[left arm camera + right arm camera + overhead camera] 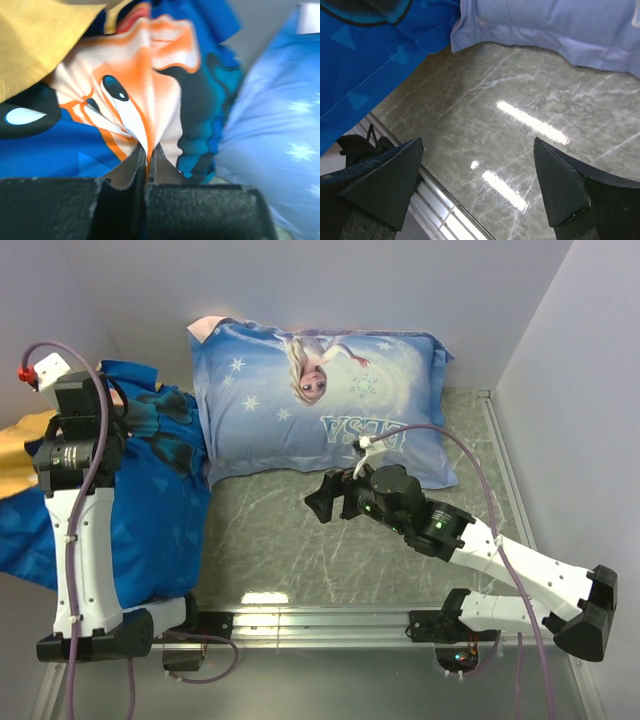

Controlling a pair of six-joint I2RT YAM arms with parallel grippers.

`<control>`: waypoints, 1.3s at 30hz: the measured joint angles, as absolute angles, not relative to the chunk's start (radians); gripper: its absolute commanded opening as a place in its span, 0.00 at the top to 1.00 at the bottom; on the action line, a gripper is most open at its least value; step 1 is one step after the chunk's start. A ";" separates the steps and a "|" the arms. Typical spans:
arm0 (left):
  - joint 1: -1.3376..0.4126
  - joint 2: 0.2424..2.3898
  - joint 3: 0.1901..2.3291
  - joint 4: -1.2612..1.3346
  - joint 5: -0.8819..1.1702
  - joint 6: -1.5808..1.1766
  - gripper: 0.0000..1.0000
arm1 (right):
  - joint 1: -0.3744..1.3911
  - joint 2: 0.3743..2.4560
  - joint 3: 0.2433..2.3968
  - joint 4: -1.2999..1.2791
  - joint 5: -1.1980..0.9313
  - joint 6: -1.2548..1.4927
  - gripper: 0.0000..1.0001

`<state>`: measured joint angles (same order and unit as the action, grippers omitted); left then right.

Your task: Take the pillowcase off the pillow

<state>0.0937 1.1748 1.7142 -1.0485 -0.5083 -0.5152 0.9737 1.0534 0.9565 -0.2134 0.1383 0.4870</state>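
Observation:
The pillowcase (pixel 150 510) lies at the left of the table, blue side up, with its yellow side (pixel 22 455) showing at the far left edge. My left gripper (pixel 105 400) hangs over its far end. In the left wrist view this gripper (pixel 147 150) is shut on a pinched fold of the pillowcase (pixel 165 90), where the print is orange and white. The pillow is in plain view. My right gripper (pixel 320 502) hovers open over bare table; in its own view the right gripper (pixel 479 145) has nothing between its fingers, and the pillowcase (pixel 370 60) lies ahead to the left.
A light blue Elsa-print pillow (pixel 320 390) lies across the back of the table, touching the pillowcase; the same Elsa pillow (pixel 280 140) fills the right of the left wrist view. A metal rail (pixel 300 620) runs along the near edge. Walls close in the back and right.

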 measured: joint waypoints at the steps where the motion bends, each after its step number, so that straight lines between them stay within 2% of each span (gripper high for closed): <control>1: 0.080 1.172 1.737 -1.053 -0.499 -0.518 1.00 | 0.976 1.064 0.970 -0.213 0.140 0.482 0.02; 8: -0.038 1.127 1.728 -1.054 -0.467 -0.583 1.00 | 1.055 1.137 1.057 -0.194 0.167 0.451 0.02; 23: -0.328 1.146 1.692 -1.029 -0.601 -0.671 1.00 | 1.436 1.252 1.167 -0.038 0.348 0.253 0.00; 39: -0.458 1.208 1.691 -0.993 -0.671 -0.669 1.00 | 1.491 1.485 1.363 -0.058 0.457 0.060 0.00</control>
<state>-0.4583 1.2079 1.6905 -0.9928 -0.6712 -0.6689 1.4910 1.4849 1.3628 -0.0578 0.4568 0.0605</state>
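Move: The left hand already holds the Mickey pillowcase up by its middle; the Elsa pillow's middle lies about 35 cm to its right, 4 cm farther out and 26 cm lower. For the open right hand, the pillowcase's hanging near-right part is about 31 cm to the left, 16 cm back and 10 cm lower. From the right hand the Elsa pillow is roughly 21 cm ahead, 2 cm left and 12 cm below. Rightwards, staying at nearly the same height, the left hand carries the pinched pillowcase about 15 cm towards the Elsa pillow, turning some 20 degrees clockwise. The right hand goes left and back towards the hanging near part, rising, then on left and slightly down at the end, its wide-open fingers swinging counter-clockwise and levelling out until they straddle the blue cloth; contact can't be seen. ##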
